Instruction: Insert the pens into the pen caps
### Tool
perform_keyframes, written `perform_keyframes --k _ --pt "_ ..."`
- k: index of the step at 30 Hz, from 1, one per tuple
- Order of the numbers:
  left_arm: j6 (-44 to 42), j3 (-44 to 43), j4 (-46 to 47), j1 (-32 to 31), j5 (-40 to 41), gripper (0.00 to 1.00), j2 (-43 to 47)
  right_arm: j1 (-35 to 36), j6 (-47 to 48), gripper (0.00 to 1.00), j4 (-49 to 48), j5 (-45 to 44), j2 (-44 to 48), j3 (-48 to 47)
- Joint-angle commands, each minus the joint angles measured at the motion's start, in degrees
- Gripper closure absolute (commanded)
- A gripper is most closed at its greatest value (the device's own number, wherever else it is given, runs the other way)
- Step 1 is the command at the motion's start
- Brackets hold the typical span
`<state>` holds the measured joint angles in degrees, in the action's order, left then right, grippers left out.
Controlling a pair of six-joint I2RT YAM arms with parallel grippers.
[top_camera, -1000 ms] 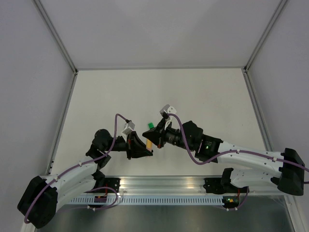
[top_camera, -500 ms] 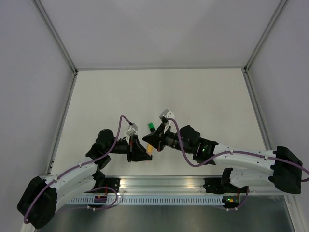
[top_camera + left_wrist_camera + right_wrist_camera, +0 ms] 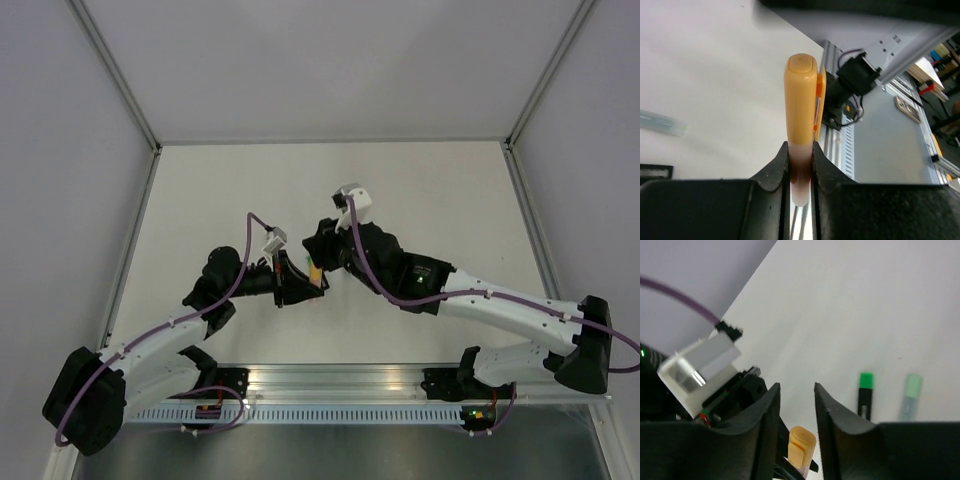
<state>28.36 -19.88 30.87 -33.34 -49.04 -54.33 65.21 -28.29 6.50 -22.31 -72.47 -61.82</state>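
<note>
My left gripper point(image 3: 800, 150) is shut on the pale pink barrel of a pen point(image 3: 801, 170), which points up out of its jaws. An orange-yellow pen cap point(image 3: 801, 100) sits on the pen's far end. In the top view this pen point(image 3: 316, 276) shows between the two arms, held by the left gripper point(image 3: 305, 281). My right gripper point(image 3: 796, 390) is open, just above and clear of the capped end point(image 3: 801, 445), with nothing between its fingers. A black pen with a bright green end point(image 3: 865, 400) lies on the table beyond.
A pale greenish translucent piece point(image 3: 910, 395) lies beside the black pen; it also shows on the table in the left wrist view point(image 3: 660, 129). The aluminium rail point(image 3: 340, 385) runs along the near table edge. White walls enclose the table on three sides.
The right gripper has let go of the orange-yellow cap, opened and drawn back toward the far side. The left gripper has shifted slightly forward, still holding the pen.
</note>
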Motion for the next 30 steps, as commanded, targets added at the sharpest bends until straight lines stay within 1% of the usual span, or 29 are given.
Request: perform_keyframes --k 1,2,3,4,6,9,10,12,13,14,16,19,22,24,28,30 --pt "-1.4 -4.4 1.3 0.5 7.2 0.98 -5.3 -4.5 -1.0 0.57 12.1 -13.9 0.6 -12.7" --pt "-0.9 -5.0 0.1 0.5 10.2 0.98 -8.5 -5.0 -0.6 0.52 12.7 -14.8 0.9 -14.2" --pt "0.3 -6.2 -2.1 0.6 11.7 0.98 -10.1 -5.5 -0.2 0.44 13.1 -15.0 1.3 -15.3" --pt "0.9 -6.7 -2.8 0.6 12.9 0.98 -11.8 -6.3 0.0 0.42 14.5 -15.0 2.1 -16.7" --pt "2.9 -8.1 -3.1 1.4 13.1 0.98 -16.7 -6.5 0.5 0.38 14.9 -15.0 4.0 -15.8" --pt "5.6 -9.0 -2.7 3.2 12.8 0.98 -21.3 -6.6 1.3 0.34 12.9 -14.6 9.7 -8.8" --pt "6.4 -9.0 -1.6 3.8 13.0 0.98 -22.1 -6.6 1.5 0.34 11.5 -14.6 12.8 -4.5" --pt "8.2 -8.9 -2.0 5.5 15.2 0.98 -22.9 -6.7 2.1 0.32 10.0 -14.3 15.9 -0.4" --pt "8.6 -8.7 -2.8 5.8 16.9 0.98 -23.2 -6.7 2.3 0.32 8.7 -14.2 17.1 3.2" --pt "9.2 -8.9 -4.7 6.2 19.6 0.96 -23.5 -6.7 2.4 0.32 8.2 -14.1 19.4 4.8" --pt "10.1 -9.1 -5.6 7.1 20.2 0.92 -24.2 -6.7 2.5 0.32 7.0 -13.3 21.1 8.4" --pt "12.9 -9.7 -6.4 9.4 20.0 0.91 -27.1 -6.6 3.0 0.31 5.2 -12.2 24.3 12.2" --pt "17.8 -7.8 -3.0 12.7 18.9 0.92 -30.0 -6.7 2.7 0.31 4.5 -11.2 25.7 14.5" --pt "19.1 -7.1 -1.7 14.4 18.4 0.92 -32.2 -6.7 2.8 0.31 4.5 -10.7 26.1 14.9" --pt "18.3 -8.2 -2.7 14.6 19.4 0.91 -35.1 -6.7 3.2 0.3 4.3 -10.5 27.1 15.5" --pt "17.6 -9.0 -2.0 14.6 17.7 0.92 -37.2 -6.7 3.3 0.3 4.1 -10.1 27.1 15.9"
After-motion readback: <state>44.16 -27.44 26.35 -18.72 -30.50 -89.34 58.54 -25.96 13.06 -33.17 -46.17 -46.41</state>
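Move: Some 14 cm ahead of the left hand, 5 cm to its left and 16 cm below lies the bare patch of table that its orange capped pen is taken to. Also about 17 cm below it are the black pen, 14 cm straight ahead, and the light green pen, 17 cm ahead and 7 cm to the right. From the empty right hand, the orange pen is roughly 4 cm back, level sideways and 6 cm below. Keeping its pinch on the clear end of the orange pen, the left hand swings forward and down some 15 cm each, then leftward, towards the bare patch beside the black pen. Its wrist turns counter-clockwise and tips the pen's cap end forward. The right hand opens wider and backs off about 14 cm to the right, rising over 10 cm on the way and sinking back, while turning slightly clockwise. ##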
